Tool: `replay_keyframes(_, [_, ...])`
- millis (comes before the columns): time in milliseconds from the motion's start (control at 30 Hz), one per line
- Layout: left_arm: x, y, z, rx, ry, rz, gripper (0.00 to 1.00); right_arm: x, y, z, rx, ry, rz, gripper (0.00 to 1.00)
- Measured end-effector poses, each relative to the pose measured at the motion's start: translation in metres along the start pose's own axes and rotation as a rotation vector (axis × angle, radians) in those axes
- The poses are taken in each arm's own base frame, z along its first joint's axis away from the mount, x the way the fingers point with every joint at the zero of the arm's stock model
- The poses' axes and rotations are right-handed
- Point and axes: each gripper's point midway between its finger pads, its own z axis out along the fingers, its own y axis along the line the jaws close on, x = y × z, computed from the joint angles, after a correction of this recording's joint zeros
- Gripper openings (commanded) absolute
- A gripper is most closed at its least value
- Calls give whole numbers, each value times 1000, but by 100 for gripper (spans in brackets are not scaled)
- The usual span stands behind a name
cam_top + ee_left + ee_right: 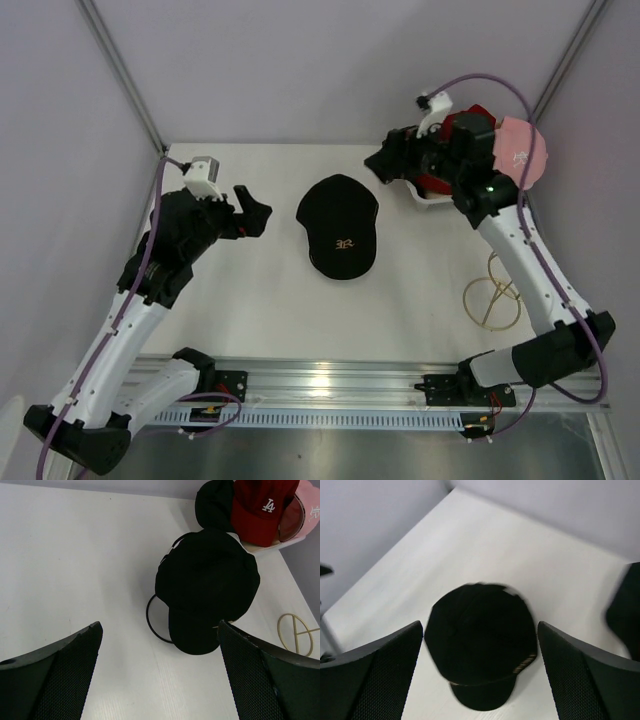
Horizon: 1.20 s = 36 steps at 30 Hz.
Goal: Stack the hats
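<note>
A black cap [338,228] with a small pale logo sits on a thin black wire stand mid-table, its visor toward the near edge. In the left wrist view this black cap [207,577] sits just ahead of the fingers. A red cap [260,510] with a white logo and a pink hat [522,150] sit together at the back right. My left gripper [256,214] hovers open just left of the black cap, with nothing between its fingers. My right gripper [383,164] stands open behind and right of that cap. In the right wrist view the black cap [480,635] lies below and between the spread fingers, untouched.
The red and pink hats rest on a white basket [428,200] in the back right corner. A gold wire ring [492,292] lies on the table near the right arm. A thin black loop [152,622] shows beside the black cap. Walls close the left, back and right.
</note>
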Motion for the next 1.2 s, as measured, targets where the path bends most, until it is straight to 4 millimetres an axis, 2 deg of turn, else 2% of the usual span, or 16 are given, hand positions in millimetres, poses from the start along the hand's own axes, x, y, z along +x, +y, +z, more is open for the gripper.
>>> replay_keyframes(100, [5,-1,7,7,27,-10,100,-47,-36,-40,176,-147,-2,99])
replay_keyframes(167, [9,-2,11,12,45,-15,99,-70,-72,-65,317,-227,20,99])
replay_keyframes(233, [11,-3,13,17,59,-17,100,-83,-117,-87,474,-285,62,99])
replay_keyframes(300, [11,-5,13,26,67,-17,99,-81,-166,-100,630,-301,107,99])
replay_keyframes(367, [8,-7,11,35,65,-10,99,-65,-211,-97,757,-260,151,99])
replay_keyframes(467, [3,-7,7,30,54,9,99,-39,-257,-71,852,-169,195,100])
replay_keyframes(567, [1,-2,4,8,44,27,99,-12,-292,-42,901,-84,233,97])
replay_keyframes(700, [-1,3,4,-19,32,53,99,13,-319,-19,932,-21,269,94])
replay_keyframes(800, [-1,9,4,-46,31,70,99,12,-336,-7,957,-16,270,91])
replay_keyframes(867, [0,13,5,-63,34,80,99,6,-346,-1,973,-27,264,84])
replay_keyframes(900, [0,14,5,-68,38,82,99,4,-350,1,980,-32,260,78])
replay_keyframes(933, [1,15,7,-73,41,87,99,3,-353,3,986,-34,256,62])
replay_keyframes(967, [2,16,8,-78,47,89,100,3,-356,3,994,-30,249,54])
replay_keyframes(1100, [8,21,13,-99,72,97,99,8,-361,4,1009,-12,240,31])
replay_keyframes(1133, [10,22,14,-101,78,98,100,8,-362,3,1011,-8,236,15])
replay_keyframes(1200, [12,23,16,-106,87,98,99,8,-362,2,1011,0,223,0])
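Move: The red hat lies in the bin about 21 cm ahead of the right hand, 24 cm to its right and 12 cm below. Its neighbours in the bin are the pink hat, some 20 cm to the right of it, and the other black hat, about 14 cm to the left of it. The stacked black hat is 13 cm back and 13 cm left of the right hand. From the left hand, the red hat is roughly 28 cm ahead and 60 cm right. The right hand swings about 25 cm right and 24 cm forward, turning 60 degrees clockwise, and pinches the red hat. ##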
